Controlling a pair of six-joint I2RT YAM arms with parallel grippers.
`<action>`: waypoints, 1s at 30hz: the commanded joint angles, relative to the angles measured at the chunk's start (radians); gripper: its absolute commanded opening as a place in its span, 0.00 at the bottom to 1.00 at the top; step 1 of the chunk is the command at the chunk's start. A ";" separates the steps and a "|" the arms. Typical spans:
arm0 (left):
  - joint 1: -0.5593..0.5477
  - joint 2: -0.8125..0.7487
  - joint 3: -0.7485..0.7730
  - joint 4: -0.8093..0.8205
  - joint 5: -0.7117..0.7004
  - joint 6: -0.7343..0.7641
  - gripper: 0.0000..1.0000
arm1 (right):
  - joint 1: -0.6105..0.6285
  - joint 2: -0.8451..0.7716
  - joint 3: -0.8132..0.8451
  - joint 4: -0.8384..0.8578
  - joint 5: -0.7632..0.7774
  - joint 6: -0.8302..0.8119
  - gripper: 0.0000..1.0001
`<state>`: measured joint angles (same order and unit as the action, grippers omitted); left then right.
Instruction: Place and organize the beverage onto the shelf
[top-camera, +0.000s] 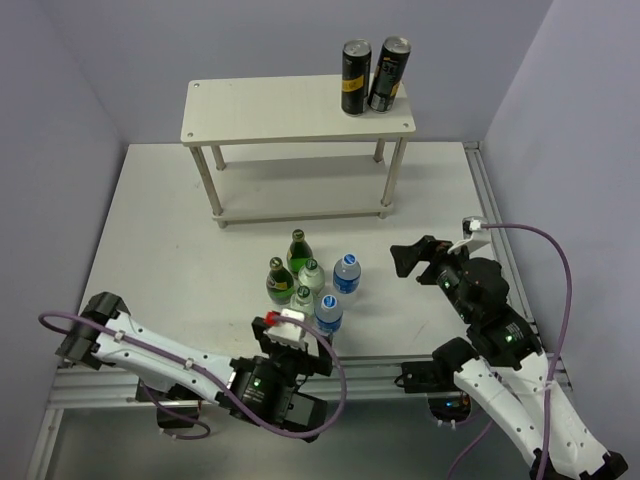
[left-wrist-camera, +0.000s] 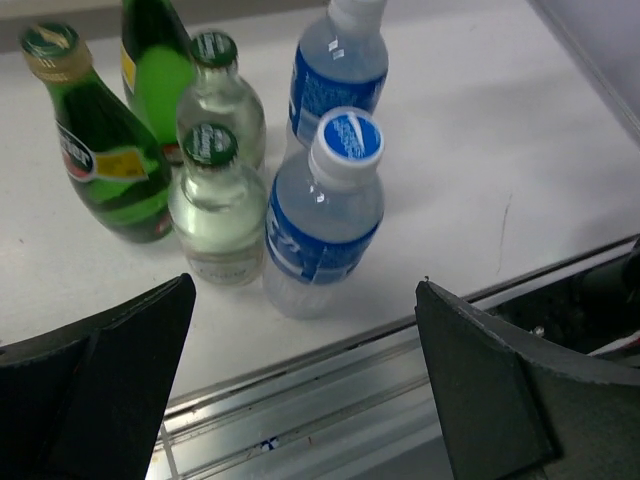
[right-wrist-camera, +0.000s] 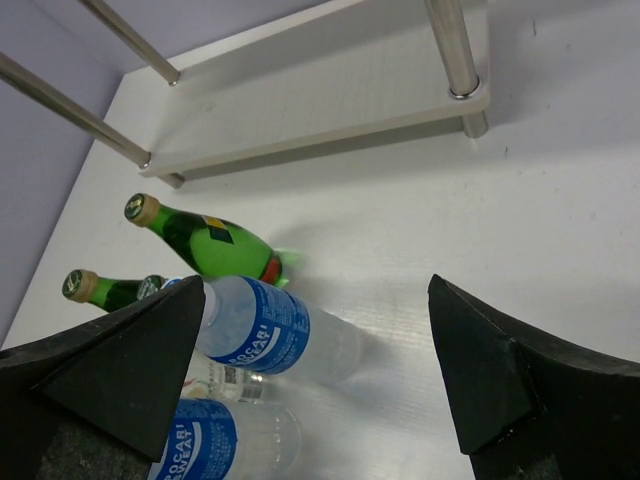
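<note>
Six small bottles stand in a cluster on the table in front of the shelf (top-camera: 290, 112). Two are dark green glass (top-camera: 297, 252) (top-camera: 279, 281), two are clear glass with green caps (top-camera: 311, 275) (top-camera: 302, 299), and two are clear plastic with blue labels (top-camera: 346, 273) (top-camera: 328, 312). My left gripper (left-wrist-camera: 305, 285) is open just on the near side of the closest blue-label bottle (left-wrist-camera: 325, 215), holding nothing. To the right of the cluster my right gripper (right-wrist-camera: 318, 283) is open and empty, facing the other blue-label bottle (right-wrist-camera: 265, 328). The shelf's lower board (right-wrist-camera: 330, 100) is bare.
Two black cans (top-camera: 356, 77) (top-camera: 389, 74) stand on the right end of the shelf's top board. A metal rail (left-wrist-camera: 330, 390) runs along the table's near edge under my left gripper. Purple walls close the left, back and right sides.
</note>
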<state>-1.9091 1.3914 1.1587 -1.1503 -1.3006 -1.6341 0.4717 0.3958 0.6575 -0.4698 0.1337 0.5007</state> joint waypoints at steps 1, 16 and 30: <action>-0.008 -0.029 -0.105 0.405 0.035 0.309 0.99 | 0.004 0.009 -0.009 0.053 -0.020 -0.007 1.00; 0.159 0.101 -0.358 1.176 0.148 0.738 0.99 | 0.005 0.012 -0.065 0.086 -0.040 0.002 1.00; 0.283 0.211 -0.389 1.271 0.173 0.720 0.99 | 0.005 0.008 -0.075 0.095 -0.051 -0.014 1.00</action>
<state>-1.6436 1.5826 0.7555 0.0910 -1.1255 -0.9047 0.4717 0.4053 0.5938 -0.4118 0.0986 0.5003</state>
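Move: The near Pocari bottle stands about 8 cm ahead of the left hand and 7 cm to its right, its middle some 11 cm below. The near clear bottle is roughly 6 cm to the left of that Pocari and 2 cm farther out; the far Pocari stands about 9 cm beyond it and 4 cm to its right. From the right hand, the near Pocari lies some 13 cm back, 24 cm to the left and 15 cm below. Towards the near Pocari bottle the left hand drops fast from about cap height, then swings right and reaches forward while still sinking: some 12 cm down, 6 cm right and 5 cm forward altogether. The wrist turns about 8 degrees clockwise and mostly back, bringing the wide-open fingers up around the bottle's body without closing. The open right hand sinks about 2 cm. ##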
